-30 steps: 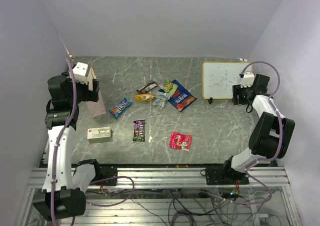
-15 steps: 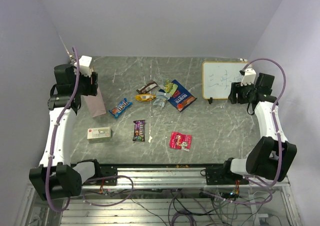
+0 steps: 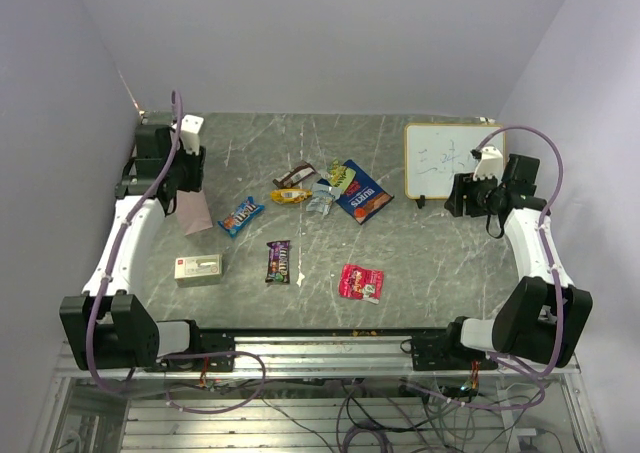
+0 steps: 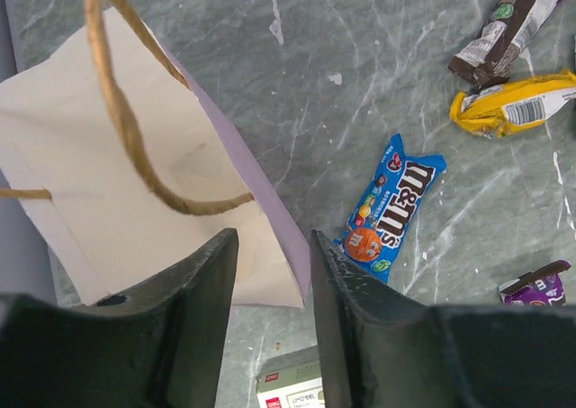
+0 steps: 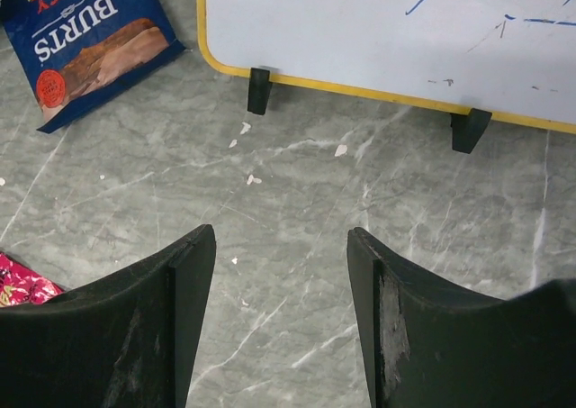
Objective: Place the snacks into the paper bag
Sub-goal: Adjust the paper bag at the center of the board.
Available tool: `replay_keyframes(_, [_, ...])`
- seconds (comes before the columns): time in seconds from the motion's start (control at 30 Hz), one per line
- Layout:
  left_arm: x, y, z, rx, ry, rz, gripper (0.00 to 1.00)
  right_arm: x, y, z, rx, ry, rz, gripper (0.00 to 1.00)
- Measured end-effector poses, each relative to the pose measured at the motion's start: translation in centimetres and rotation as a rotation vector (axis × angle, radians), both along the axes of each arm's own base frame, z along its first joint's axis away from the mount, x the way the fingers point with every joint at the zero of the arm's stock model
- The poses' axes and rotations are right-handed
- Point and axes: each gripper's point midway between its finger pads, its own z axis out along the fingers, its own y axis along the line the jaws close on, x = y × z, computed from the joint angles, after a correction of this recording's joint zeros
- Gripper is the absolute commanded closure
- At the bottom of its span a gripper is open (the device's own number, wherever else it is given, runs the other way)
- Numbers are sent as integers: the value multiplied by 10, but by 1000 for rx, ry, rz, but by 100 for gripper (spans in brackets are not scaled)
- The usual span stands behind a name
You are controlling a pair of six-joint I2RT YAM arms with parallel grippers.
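The pale mauve paper bag point(image 3: 194, 214) lies at the far left of the table, its cord handle looping over it in the left wrist view point(image 4: 76, 147). My left gripper point(image 3: 183, 191) hangs above it, jaws apart, the bag's right edge seen in the gap point(image 4: 273, 241), and nothing is held. The snacks lie loose: a blue packet point(image 3: 241, 215) point(image 4: 391, 205), a yellow one point(image 3: 290, 196), a brown one point(image 3: 294, 177), a silver one, a green one point(image 3: 322, 199), a large dark blue one point(image 3: 362, 200) point(image 5: 85, 39), a purple bar point(image 3: 279, 261) and a red-pink one point(image 3: 360, 282). My right gripper point(image 3: 456, 195) point(image 5: 281, 246) is open over bare table.
A pale beige box point(image 3: 198, 268) point(image 4: 292, 385) lies near the front left, just in front of the bag. A yellow framed whiteboard point(image 3: 440, 160) point(image 5: 387, 30) stands on small black feet at the far right, close beside my right gripper.
My left arm has stretched out and its wrist has shifted right and farther back over the bag, with the jaws narrowing. My right wrist has moved slightly left beside the whiteboard.
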Motion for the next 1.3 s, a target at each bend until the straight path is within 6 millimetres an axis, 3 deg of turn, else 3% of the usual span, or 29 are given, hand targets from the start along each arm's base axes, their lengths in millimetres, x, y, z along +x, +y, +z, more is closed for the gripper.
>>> replay_keyframes(0.23, [6,-1,-12,20,36,-13,86,-4,3,-6,12,14,6,40])
replay_keyframes(0.33, [10,-2,-10,34,30,-40,93,-5,4,-7,15,18,9,40])
replay_keyframes(0.57, [14,-16,0,79,2,-217,93,-6,5,-9,20,23,12,40])
replay_keyframes(0.8, [18,-31,-13,78,22,-357,93,-6,6,-9,24,22,18,40])
replay_keyframes(1.3, [13,-42,-15,103,9,-491,91,-6,14,-7,47,7,68,40])
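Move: The left hand is already at the standing paper bag, its half-open fingers straddling the right-hand side wall near the rim; the bag's middle lies about 5 cm left, 3 cm ahead and 10 cm below. The blue M&M's pack is some 8 cm right and 3 cm back, the cream box 15 cm back and 4 cm left, and the yellow snack about 20 cm right and 3 cm ahead, all on the table. From the right hand the bag is roughly 62 cm left and 4 cm ahead. Closing its fingers as it sinks about a centimetre, the left hand pinches the bag's right side wall near the rim, then draws it some 4 cm to the right, towards the blue M&M's pack, while turning clockwise by nearly 30 degrees and keeping the pinch. ##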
